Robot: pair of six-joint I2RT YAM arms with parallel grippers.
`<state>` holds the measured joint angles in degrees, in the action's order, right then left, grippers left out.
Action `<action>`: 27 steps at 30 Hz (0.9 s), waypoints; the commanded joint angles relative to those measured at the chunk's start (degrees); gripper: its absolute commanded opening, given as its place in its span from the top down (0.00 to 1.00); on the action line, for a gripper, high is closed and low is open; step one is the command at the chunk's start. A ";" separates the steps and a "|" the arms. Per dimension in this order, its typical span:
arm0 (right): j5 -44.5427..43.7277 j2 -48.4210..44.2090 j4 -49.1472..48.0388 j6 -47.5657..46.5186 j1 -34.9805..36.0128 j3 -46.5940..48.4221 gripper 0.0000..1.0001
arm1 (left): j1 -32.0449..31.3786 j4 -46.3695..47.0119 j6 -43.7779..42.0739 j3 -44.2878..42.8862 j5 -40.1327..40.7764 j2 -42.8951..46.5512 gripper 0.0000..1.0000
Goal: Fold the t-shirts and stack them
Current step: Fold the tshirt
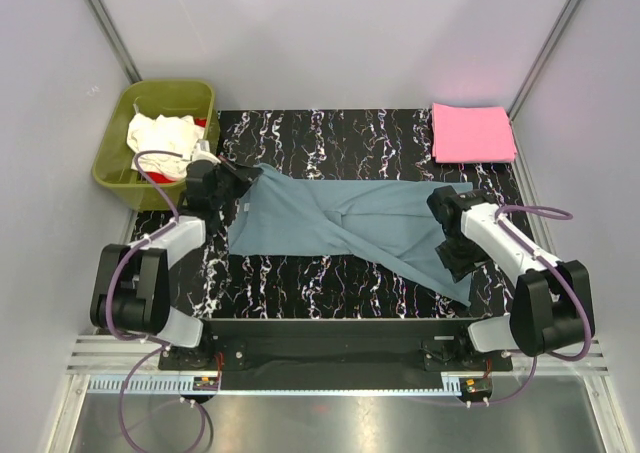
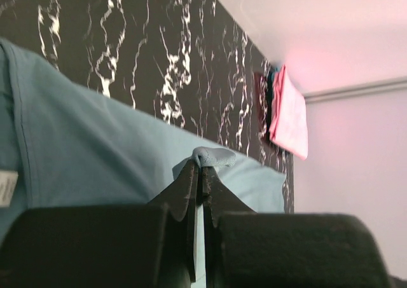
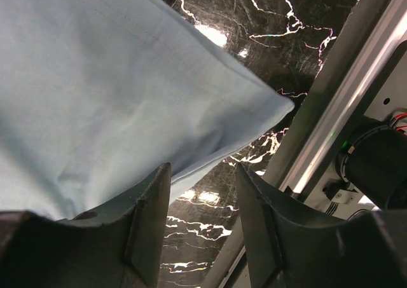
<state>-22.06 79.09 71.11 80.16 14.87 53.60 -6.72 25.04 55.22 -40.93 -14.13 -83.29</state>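
Observation:
The blue-grey t-shirt (image 1: 340, 223) lies spread across the black marbled mat (image 1: 330, 133), creased along a diagonal fold. My left gripper (image 1: 240, 185) is at the shirt's back left corner. In the left wrist view this gripper (image 2: 202, 164) is shut on a small pinch of the blue cloth (image 2: 95, 154). My right gripper (image 1: 455, 258) hangs over the shirt's near right corner. Its jaws (image 3: 203, 173) are open, with only mat between them and the blue cloth's (image 3: 114, 78) edge by the left finger. A folded pink t-shirt (image 1: 472, 133) rests at the back right.
An olive-green tub (image 1: 120, 178) stands on the mat at the back left, holding a cream-white t-shirt (image 1: 160, 133) and a bit of a red one (image 1: 205, 123). A metal rail (image 3: 331, 110) runs along the mat's near edge. Grey walls close in both sides.

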 commanded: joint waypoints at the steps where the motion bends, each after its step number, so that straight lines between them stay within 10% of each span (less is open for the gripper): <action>1: -3.77 0.36 0.00 2.19 -0.63 0.36 0.48 | 1.18 7.03 1.11 -2.75 -1.60 -2.40 1.00; 27: 5.45 -1.05 -4.14 24.08 -2.66 -10.01 0.46 | 1.45 13.72 2.52 -1.79 -6.87 -7.51 1.00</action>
<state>-15.33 78.22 68.36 99.26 12.47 43.03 -5.54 33.67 58.70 -41.41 -19.79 -90.50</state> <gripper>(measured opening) 0.546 0.021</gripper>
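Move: The shirt's near right corner lies about 7 cm back from the open right hand, some 2 cm to its right and 6 cm below. The near table edge runs some 4 cm farther back than that corner. The shirt's far right corner is about 20 cm ahead of the right hand and 3 cm to its right. From the left hand, which already pinches the raised end of the shirt, the near right corner is roughly 31 cm back, 48 cm right and 15 cm below. Sinking about 4 cm and then drawing back nearly as far, the open right hand closes in on the shirt's near right corner while its wrist turns some 20 degrees clockwise. Its fingers stay parted, and contact with the cloth can't be made out. The left hand keeps its pinch, eases slightly forward and down, then holds still. ##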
